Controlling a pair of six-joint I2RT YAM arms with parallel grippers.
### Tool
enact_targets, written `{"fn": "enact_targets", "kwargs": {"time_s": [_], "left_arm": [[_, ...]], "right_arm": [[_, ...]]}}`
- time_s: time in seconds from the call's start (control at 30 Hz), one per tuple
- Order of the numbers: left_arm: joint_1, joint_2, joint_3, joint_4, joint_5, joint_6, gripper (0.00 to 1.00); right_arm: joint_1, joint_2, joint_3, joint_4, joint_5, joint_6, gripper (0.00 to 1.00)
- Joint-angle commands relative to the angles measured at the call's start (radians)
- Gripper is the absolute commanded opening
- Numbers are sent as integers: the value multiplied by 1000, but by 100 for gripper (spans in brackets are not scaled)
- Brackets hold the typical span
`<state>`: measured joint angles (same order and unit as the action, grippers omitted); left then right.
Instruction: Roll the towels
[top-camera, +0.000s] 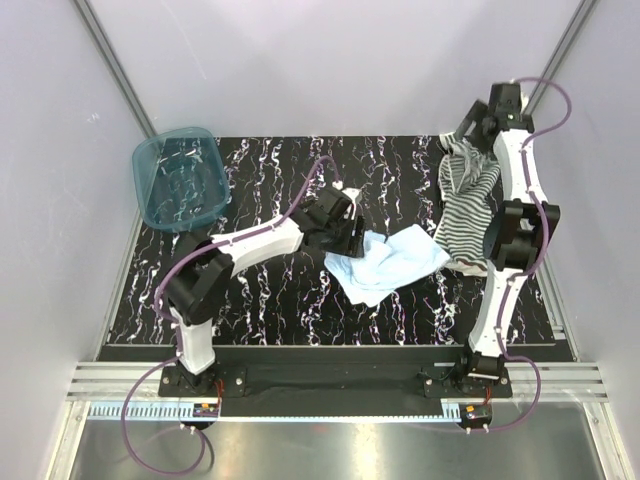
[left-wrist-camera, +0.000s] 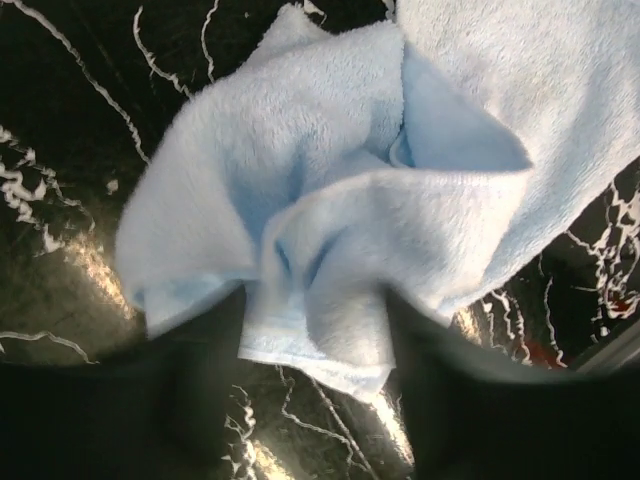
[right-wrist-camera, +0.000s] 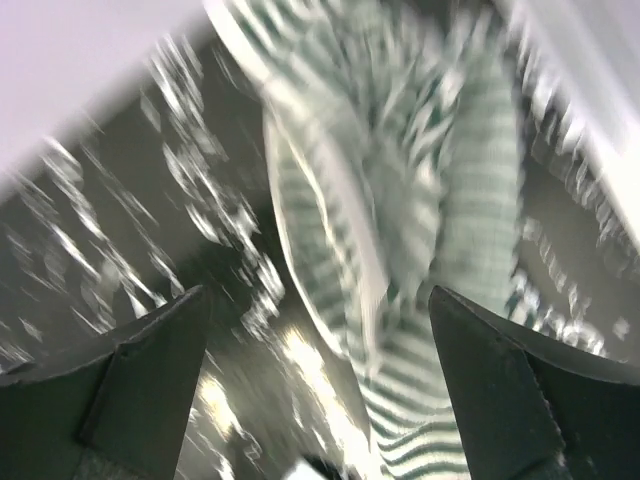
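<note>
The pale blue towel (top-camera: 392, 262) lies crumpled on the black marbled table (top-camera: 270, 300), near the middle. My left gripper (top-camera: 350, 228) sits at its left edge. In the left wrist view the blue towel (left-wrist-camera: 330, 210) is bunched in folds. One fold hangs down between the dark fingers (left-wrist-camera: 190, 390) of my left gripper (left-wrist-camera: 315, 335), whose jaws stand apart. The green-and-white striped towel (top-camera: 466, 205) lies rumpled at the far right. My right gripper (top-camera: 464, 132) hovers over its far end. The blurred right wrist view shows the striped towel (right-wrist-camera: 420, 220) ahead of my right gripper (right-wrist-camera: 318, 300), open wide and holding nothing.
A teal plastic basket (top-camera: 180, 178) stands at the table's back left corner. Pale walls with metal rails close in the table at the back and on both sides. My right arm (top-camera: 515, 240) reaches along the right edge, beside the striped towel.
</note>
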<state>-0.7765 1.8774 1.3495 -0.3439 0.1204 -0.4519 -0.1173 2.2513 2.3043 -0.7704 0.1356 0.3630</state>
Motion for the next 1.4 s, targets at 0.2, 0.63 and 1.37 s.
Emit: {"fn": "enact_targets", "kwargs": {"time_s": [0.2, 0.63, 1.37], "left_arm": [[34, -228, -53, -93, -153, 27, 91], [138, -429, -280, -150, -162, 22, 86], [365, -796, -443, -323, -274, 206, 92]], "right_arm": [[70, -482, -712, 171, -232, 22, 95], [173, -391, -815, 115, -263, -15, 61], [229, -174, -727, 39, -76, -59, 58]]}}
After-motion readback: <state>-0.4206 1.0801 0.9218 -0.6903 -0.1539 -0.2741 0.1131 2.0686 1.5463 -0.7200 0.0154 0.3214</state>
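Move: The light blue towel's middle lies roughly 29 cm back and 26 cm to the left of the right hand, some 18 cm below it; its far corner is nearer, about 20 cm back and 18 cm left. The striped towel's middle is about 14 cm back and 7 cm left of that hand, at table height. From the left hand, the blue towel's middle is some 8 cm right, 2 cm back and 6 cm below. Towards the light blue towel's far corner comes the right hand: back about 15 cm while dropping, then left with a short rise, then down again with the fingers tipping steeper, swung some 20 degrees counter-clockwise and narrowed to a bit over half open. The left hand opens wider and leaves the towel, going about 25 cm left and rising. ##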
